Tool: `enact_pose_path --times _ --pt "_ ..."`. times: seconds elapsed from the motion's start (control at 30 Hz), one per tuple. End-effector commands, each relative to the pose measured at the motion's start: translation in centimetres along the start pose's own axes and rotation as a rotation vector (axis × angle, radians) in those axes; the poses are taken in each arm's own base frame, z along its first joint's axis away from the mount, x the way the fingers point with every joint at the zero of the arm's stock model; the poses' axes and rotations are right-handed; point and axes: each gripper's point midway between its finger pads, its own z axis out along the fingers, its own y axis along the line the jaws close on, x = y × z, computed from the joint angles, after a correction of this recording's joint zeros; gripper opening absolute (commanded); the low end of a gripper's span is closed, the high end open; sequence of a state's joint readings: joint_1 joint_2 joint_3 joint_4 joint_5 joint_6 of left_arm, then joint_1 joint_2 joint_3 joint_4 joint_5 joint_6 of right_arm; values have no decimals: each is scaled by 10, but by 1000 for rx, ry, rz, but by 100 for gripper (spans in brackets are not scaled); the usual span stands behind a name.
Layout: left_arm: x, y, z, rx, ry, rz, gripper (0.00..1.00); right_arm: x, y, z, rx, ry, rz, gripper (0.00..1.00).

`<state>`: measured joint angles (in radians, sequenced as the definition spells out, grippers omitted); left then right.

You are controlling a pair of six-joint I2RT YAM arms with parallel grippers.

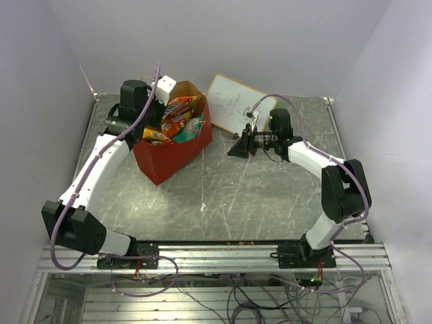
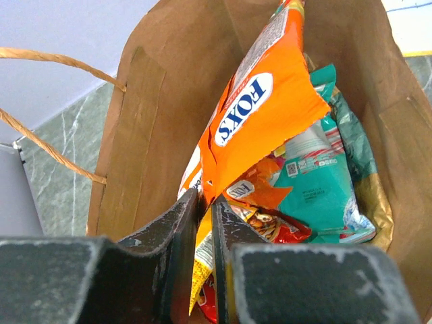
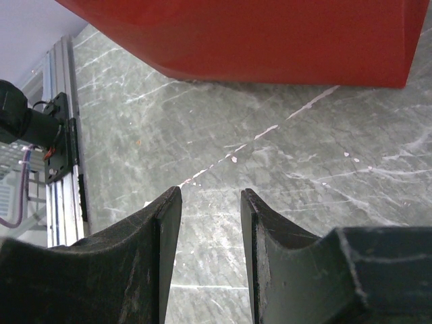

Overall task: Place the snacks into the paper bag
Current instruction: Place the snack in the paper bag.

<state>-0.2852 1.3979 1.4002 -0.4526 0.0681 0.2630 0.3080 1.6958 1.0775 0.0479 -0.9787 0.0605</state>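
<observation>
The red paper bag point(image 1: 172, 156) stands at the back left of the table, and its brown inside point(image 2: 152, 101) holds several snacks. A large orange Fox's packet point(image 2: 260, 115) leans upright over a teal packet point(image 2: 317, 192) and a red packet point(image 2: 287, 231). My left gripper point(image 2: 206, 202) is inside the bag's mouth point(image 1: 156, 118), shut on the lower edge of the orange packet. My right gripper point(image 1: 236, 147) is open and empty, low over the table to the right of the bag, and points at its red wall point(image 3: 270, 34).
A white writing board point(image 1: 233, 104) leans behind the right gripper at the back of the table. One of the bag's thin loop handles point(image 2: 47, 62) stands at its back left. The aluminium rail point(image 1: 216, 253) runs along the near edge. Walls close in on the left, back and right.
</observation>
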Motion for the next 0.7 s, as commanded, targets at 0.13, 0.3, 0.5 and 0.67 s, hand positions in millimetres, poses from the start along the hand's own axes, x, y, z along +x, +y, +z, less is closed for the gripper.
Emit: enact_pose_path --times 0.13,0.3,0.5,0.67 --pt "19 7 -8 -28 78 124 30 -5 -3 1 -9 -9 -6 41" --pt "33 8 -16 -33 127 158 36 -5 -3 1 -11 -10 -8 41" --pt "40 9 -26 -31 171 189 45 -5 7 8 -42 0 -20 40" --pt "39 14 -35 -44 204 202 55 -7 21 22 -68 12 -66 41"
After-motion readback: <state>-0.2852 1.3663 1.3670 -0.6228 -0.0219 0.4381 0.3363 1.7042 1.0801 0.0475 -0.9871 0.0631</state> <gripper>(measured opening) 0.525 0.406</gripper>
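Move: The orange Fox's snack hangs by its corner from the left fingers; its middle lies about 6 cm ahead, 5 cm right and 4 cm below. The paper bag it is going into has its middle some 3 cm ahead, 5 cm right and 14 cm below that hand. Inside, the yellow snack is about 1 cm back, 1 cm left and 9 cm down, the teal snack 2 cm ahead, 8 cm right and 12 cm down. From the right hand the paper bag's middle is roughly 8 cm ahead, 21 cm left and 3 cm lower. The left fingers, already slackening, spread from about a quarter to half open and let go of the orange snack's corner over the heap in the paper bag. As they part, the hand eases down and to its left by roughly 3 cm each and draws back a little less, while the wrist rolls some 15 degrees, its left side rising. ##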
